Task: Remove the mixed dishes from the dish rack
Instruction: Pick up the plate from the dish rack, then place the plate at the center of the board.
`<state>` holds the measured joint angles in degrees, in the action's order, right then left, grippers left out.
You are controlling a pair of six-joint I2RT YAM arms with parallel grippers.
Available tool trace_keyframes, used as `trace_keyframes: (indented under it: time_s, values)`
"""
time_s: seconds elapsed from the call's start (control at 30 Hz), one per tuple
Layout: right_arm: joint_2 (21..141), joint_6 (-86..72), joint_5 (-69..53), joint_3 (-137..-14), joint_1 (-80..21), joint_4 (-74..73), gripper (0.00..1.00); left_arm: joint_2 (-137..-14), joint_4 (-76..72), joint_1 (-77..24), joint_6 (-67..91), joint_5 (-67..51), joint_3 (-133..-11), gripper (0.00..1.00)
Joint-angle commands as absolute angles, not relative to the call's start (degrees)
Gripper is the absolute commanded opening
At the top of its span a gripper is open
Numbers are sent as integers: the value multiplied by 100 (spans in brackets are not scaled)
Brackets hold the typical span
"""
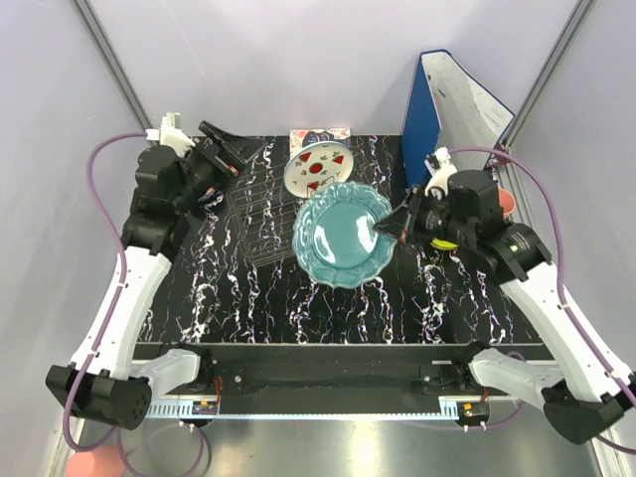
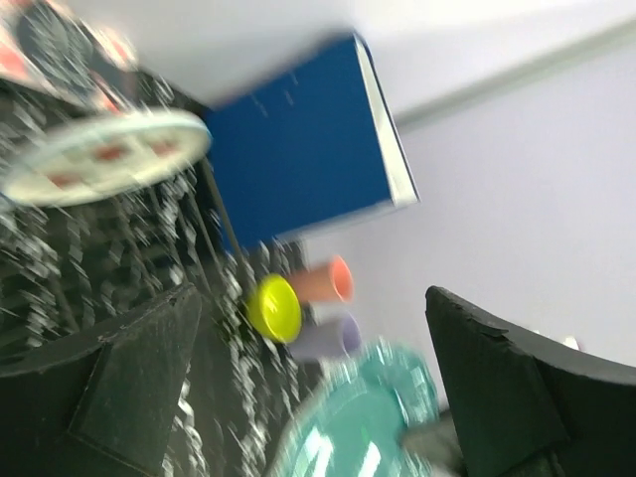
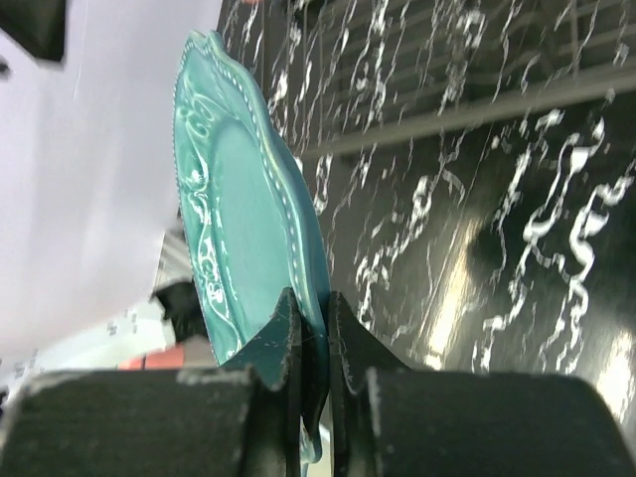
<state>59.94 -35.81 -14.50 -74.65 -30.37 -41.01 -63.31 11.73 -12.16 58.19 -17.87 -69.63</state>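
Note:
My right gripper (image 1: 390, 229) (image 3: 313, 323) is shut on the rim of the teal scalloped plate (image 1: 343, 234) (image 3: 234, 209) and holds it tilted above the table, over the right part of the grey wire dish rack (image 1: 260, 214). The white plate with red marks (image 1: 316, 167) (image 2: 104, 154) stands at the rack's far end. My left gripper (image 1: 231, 149) (image 2: 328, 388) hovers open and empty over the rack's far left corner. Its blurred view shows the yellow-green bowl (image 2: 273, 306), pink cup (image 2: 323, 281) and lilac cup (image 2: 328, 338) lying beyond the teal plate (image 2: 363, 417). The blue-white bowl is out of view.
A blue binder (image 1: 437, 119) (image 2: 298, 149) stands open at the back right corner. A patterned book (image 1: 320, 133) lies behind the white plate. The pink cup's rim (image 1: 506, 204) peeks out behind my right arm. The black marbled tabletop (image 1: 248, 308) stretches toward the arm bases.

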Motion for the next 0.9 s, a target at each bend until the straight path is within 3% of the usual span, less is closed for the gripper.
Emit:
trace_keyframes:
  time_s: [0.0,0.2,0.43,0.87]
  values:
    - [5537,-3744,-2502,-7410,-3085,-4060,0,-6170,1837,-1151,5256,-1029,-7295,99]
    - [5309,-4280,-3444,-6180,-3085,-3701,0,-6188,1513,-1134,5651,-1564,-6909,99]
    - [5194,-4886,-3472,-4600,-3085,-2122,0,-5705,1107,-1283,5538,-1838,-6320,99]
    - [7337,-4527,-3217,-3999,-3076,-317,0,-5133,1608,-1925,5107,-1688,-5950,99]
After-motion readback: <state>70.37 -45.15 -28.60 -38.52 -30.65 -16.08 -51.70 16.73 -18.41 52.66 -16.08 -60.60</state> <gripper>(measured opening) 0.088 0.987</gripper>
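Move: The teal plate is already pinched by its rim in the right hand; the bare table in front of the dish rack, where it's being taken, lies about 7 cm back, 11 cm left and some 29 cm below that hand. The rack's middle is roughly 13 cm ahead and 15 cm left, with the white plate standing in it 18 cm ahead, 13 cm left; the yellow bowl sits 8 cm ahead, 17 cm right. From the left hand the bare spot is about 17 cm back, 15 cm right. The teal plate, kept pinched at its right rim, is swung back about 7 cm and then taken steeply down, some 22 cm in all, to the bare table before the rack; the right hand tips its fingers nearly 30 degrees further down and creeps about 4 cm forward again while sinking. The open, empty left hand dips, then draws back about 6 cm. ##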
